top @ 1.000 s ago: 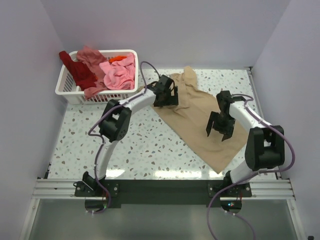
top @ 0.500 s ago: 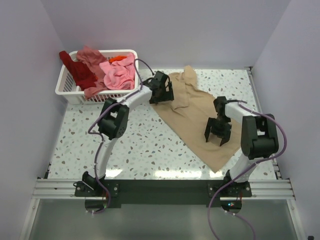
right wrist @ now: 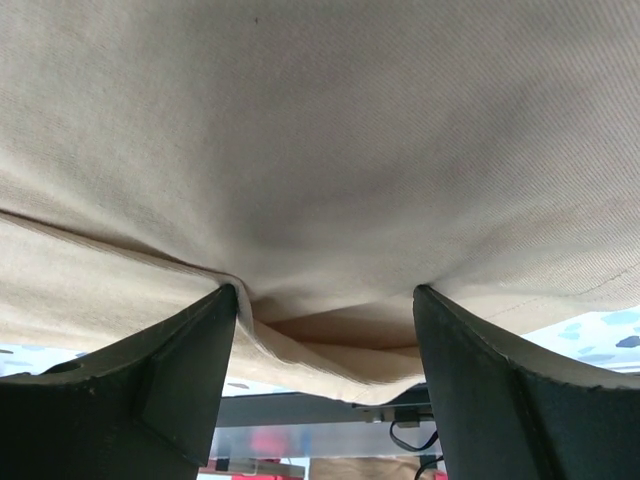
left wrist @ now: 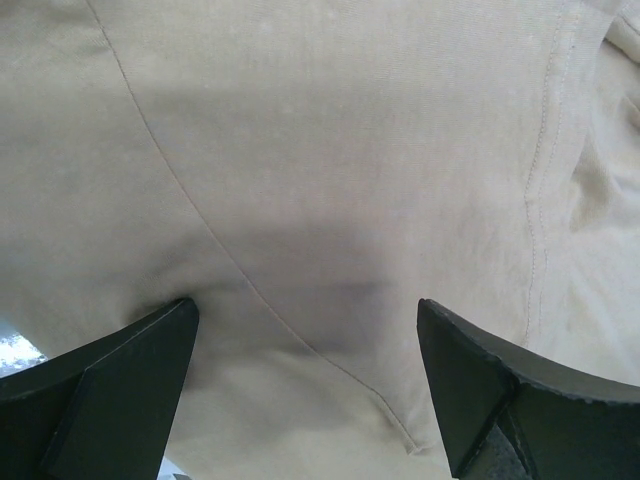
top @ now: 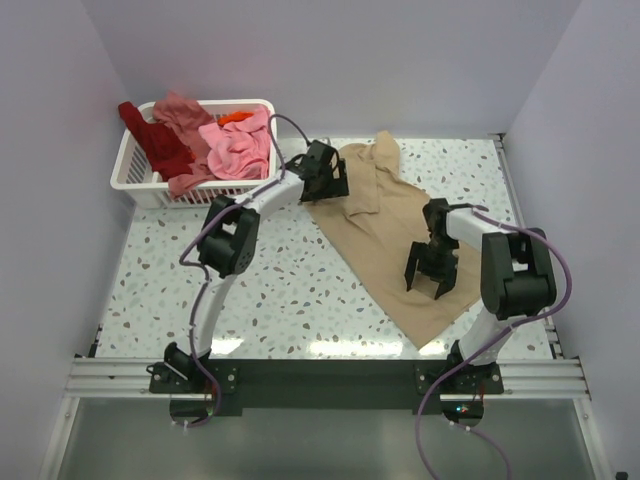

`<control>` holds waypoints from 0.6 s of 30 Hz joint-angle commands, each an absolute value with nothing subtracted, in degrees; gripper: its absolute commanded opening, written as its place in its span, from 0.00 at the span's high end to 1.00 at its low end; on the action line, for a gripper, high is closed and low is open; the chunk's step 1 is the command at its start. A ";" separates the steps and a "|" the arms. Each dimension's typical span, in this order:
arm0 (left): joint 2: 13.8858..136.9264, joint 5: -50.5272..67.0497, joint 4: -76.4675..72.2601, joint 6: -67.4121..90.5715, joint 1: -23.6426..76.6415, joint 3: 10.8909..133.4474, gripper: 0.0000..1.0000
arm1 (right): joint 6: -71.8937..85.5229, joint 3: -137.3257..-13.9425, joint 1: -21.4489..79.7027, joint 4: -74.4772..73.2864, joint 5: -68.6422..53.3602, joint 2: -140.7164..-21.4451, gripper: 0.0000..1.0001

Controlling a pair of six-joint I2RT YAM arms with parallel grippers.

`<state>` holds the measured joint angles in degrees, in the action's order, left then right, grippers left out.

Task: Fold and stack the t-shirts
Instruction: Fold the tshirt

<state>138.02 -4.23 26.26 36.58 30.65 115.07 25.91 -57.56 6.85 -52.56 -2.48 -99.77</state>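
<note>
A large tan t-shirt (top: pixel 385 235) lies spread on the speckled table, running from back centre to front right. My left gripper (top: pixel 328 185) is open and pressed down on its back left part; tan cloth (left wrist: pixel 320 200) fills the left wrist view between the fingers. My right gripper (top: pixel 430 280) is open, with its fingertips down on the shirt's front right part; the cloth (right wrist: pixel 320 150) bulges between its fingers. Pink (top: pixel 240 148), salmon (top: pixel 180 112), dark red (top: pixel 160 145) and orange (top: pixel 235 117) shirts lie heaped in the basket.
The white slatted basket (top: pixel 140 180) stands at the back left of the table. Grey walls close in the left, back and right sides. The arms' mounting rail (top: pixel 320 378) runs along the near edge.
My right gripper has moved forward along the tan shirt toward the near edge and come down on it. My left gripper has shifted slightly back and left on the shirt's upper part.
</note>
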 commanded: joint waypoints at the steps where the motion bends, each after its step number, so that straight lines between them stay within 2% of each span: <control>1: 135.80 -4.13 26.72 34.72 30.23 106.65 0.03 | 26.01 -58.44 6.68 -55.10 1.14 -101.68 0.25; 8: 128.42 -5.36 24.70 34.63 31.64 93.35 0.03 | 24.35 -60.55 0.18 -56.16 1.14 -103.45 0.24; 12: 124.03 -6.24 25.22 34.72 33.39 87.82 0.03 | 21.89 -62.74 -4.04 -57.56 4.56 -103.88 0.23; 18: 118.14 -6.86 27.25 35.68 35.50 81.23 0.02 | 19.34 -67.58 -4.74 -59.15 12.38 -107.13 0.22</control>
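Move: The t-shirt lies directly under both hands; its middle is some 16 cm right and 17 cm back of the left hand, and about 8 cm left and 10 cm ahead of the right one, a centimetre or so below either. From the left hand, the far sleeve is about 14 cm right and 8 cm farther out, and the white basket's middle roughly 40 cm left and 8 cm ahead. The shirt's near corner lies about 19 cm back and 2 cm left of the right hand. Back towards the base goes the left hand, about 9.5 cm and slightly left, its wide-open fingers still down on the t-shirt's far-left part and dragging that along. The right hand first stays put, then slides some 7 cm to the right at table height, fingers still mostly open on the cloth and pulling it along, with only a slight turn of the wrist. ##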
